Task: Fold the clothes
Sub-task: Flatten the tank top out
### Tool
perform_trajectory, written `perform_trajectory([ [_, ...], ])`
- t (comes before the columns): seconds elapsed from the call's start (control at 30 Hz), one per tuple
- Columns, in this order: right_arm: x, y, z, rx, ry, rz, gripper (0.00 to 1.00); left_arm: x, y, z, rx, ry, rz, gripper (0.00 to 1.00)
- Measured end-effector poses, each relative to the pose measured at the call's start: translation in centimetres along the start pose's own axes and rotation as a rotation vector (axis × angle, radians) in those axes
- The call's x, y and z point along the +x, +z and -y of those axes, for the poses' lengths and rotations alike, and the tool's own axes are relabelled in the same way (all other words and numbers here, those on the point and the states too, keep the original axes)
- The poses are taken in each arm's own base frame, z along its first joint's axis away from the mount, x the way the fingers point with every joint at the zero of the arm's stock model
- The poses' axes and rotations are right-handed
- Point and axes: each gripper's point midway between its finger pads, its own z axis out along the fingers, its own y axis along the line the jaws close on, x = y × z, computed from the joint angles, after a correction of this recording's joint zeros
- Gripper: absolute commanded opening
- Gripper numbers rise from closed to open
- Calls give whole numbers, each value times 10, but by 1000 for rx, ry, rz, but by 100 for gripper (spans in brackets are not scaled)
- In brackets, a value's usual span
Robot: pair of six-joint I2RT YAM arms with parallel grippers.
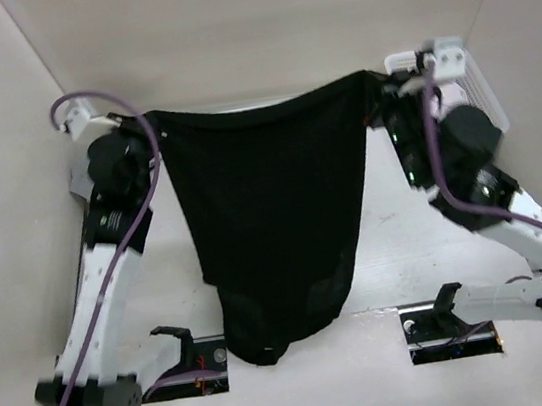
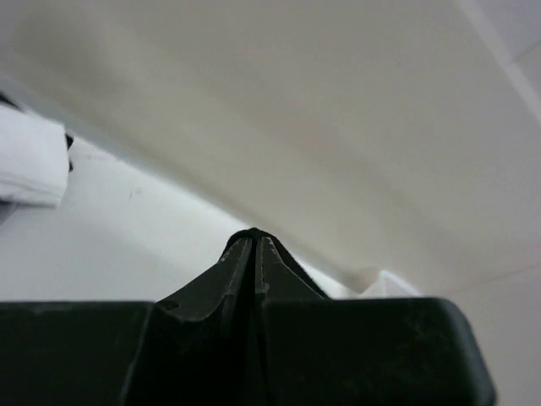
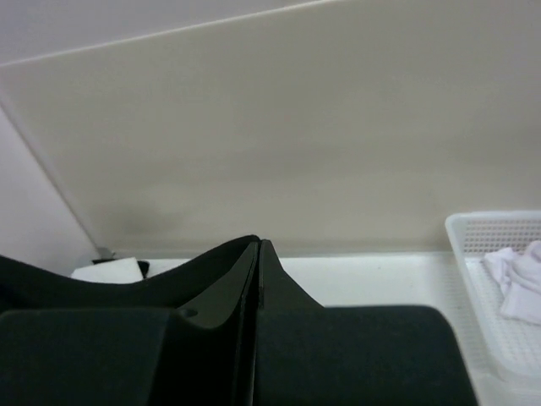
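The clothes [image 1: 272, 213], one black sleeveless garment, hang stretched between my two grippers, with the top hem taut across the back of the table. The lower end trails toward the near edge between the arm bases. My left gripper [image 1: 151, 122] is shut on the garment's left top corner. In the left wrist view its jaws [image 2: 254, 238] are pressed together with a sliver of black fabric at the tips. My right gripper [image 1: 373, 83] is shut on the right top corner. In the right wrist view black fabric [image 3: 84, 292] runs leftward from the closed jaws [image 3: 259, 245].
A white mesh basket [image 1: 483, 92] stands at the far right and holds pale cloths [image 3: 520, 271]. A white cloth [image 2: 30, 161] lies at the left near the back wall. Beige walls enclose the table on three sides.
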Motion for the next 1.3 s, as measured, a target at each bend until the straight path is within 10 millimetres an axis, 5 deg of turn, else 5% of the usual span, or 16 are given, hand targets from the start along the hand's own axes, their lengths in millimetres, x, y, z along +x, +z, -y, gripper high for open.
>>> perform_trajectory([
  [0.13, 46, 87, 40, 56, 46, -94, 0, 53, 74, -31, -102, 2, -136, 3],
  [0.23, 65, 146, 55, 66, 114, -173, 0, 59, 119, -21, -88, -37, -183, 3],
  [0.33, 56, 179, 43, 16, 179, -195, 0, 31, 142, 8, -16, -76, -152, 4],
  [0.47, 4, 180, 24, -73, 238, -135, 0, -38, 131, 59, 123, -108, -38, 4],
  [0.6, -43, 151, 20, -120, 271, -59, 0, -89, 95, 82, 215, -118, 65, 4],
  [0.7, -40, 127, 26, -121, 276, -70, 0, -96, 73, 73, 227, -122, 96, 5],
  [0.77, -18, 112, 29, -116, 276, -106, 0, -84, 65, 59, 212, -122, 83, 5],
  [0.83, 21, 95, 34, -99, 272, -170, 0, -54, 61, 32, 173, -123, 39, 5],
  [0.93, 108, 53, 36, -91, 261, -318, 0, 23, 42, -26, 74, -120, -86, 5],
  [1.1, 249, -53, 44, -96, 244, -571, 0, 145, -40, -116, -57, -93, -314, 3],
  [1.17, 287, -97, 48, -107, 261, -636, 0, 164, -79, -141, -74, -93, -337, 3],
  [1.3, 341, -179, 42, -178, 337, -775, 0, 171, -134, -162, -54, -142, -298, 1],
])
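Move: Each hand holds one hem corner of the tank top, which hangs between them, its middle some 15 cm back, 16 right and 24 below the left hand. The landing patch on the table lies about 15 cm ahead, 16 right and 42 below that hand, and from the right hand 23 ahead, 17 left, 52 below. The clothes pile is roughly 30 cm ahead and 17 left of the left hand; the basket some 40 ahead and 27 right of the right hand. Still pinching the hem, both hands fling forward 15–20 cm, lift briefly, then pull back and steeply down. ##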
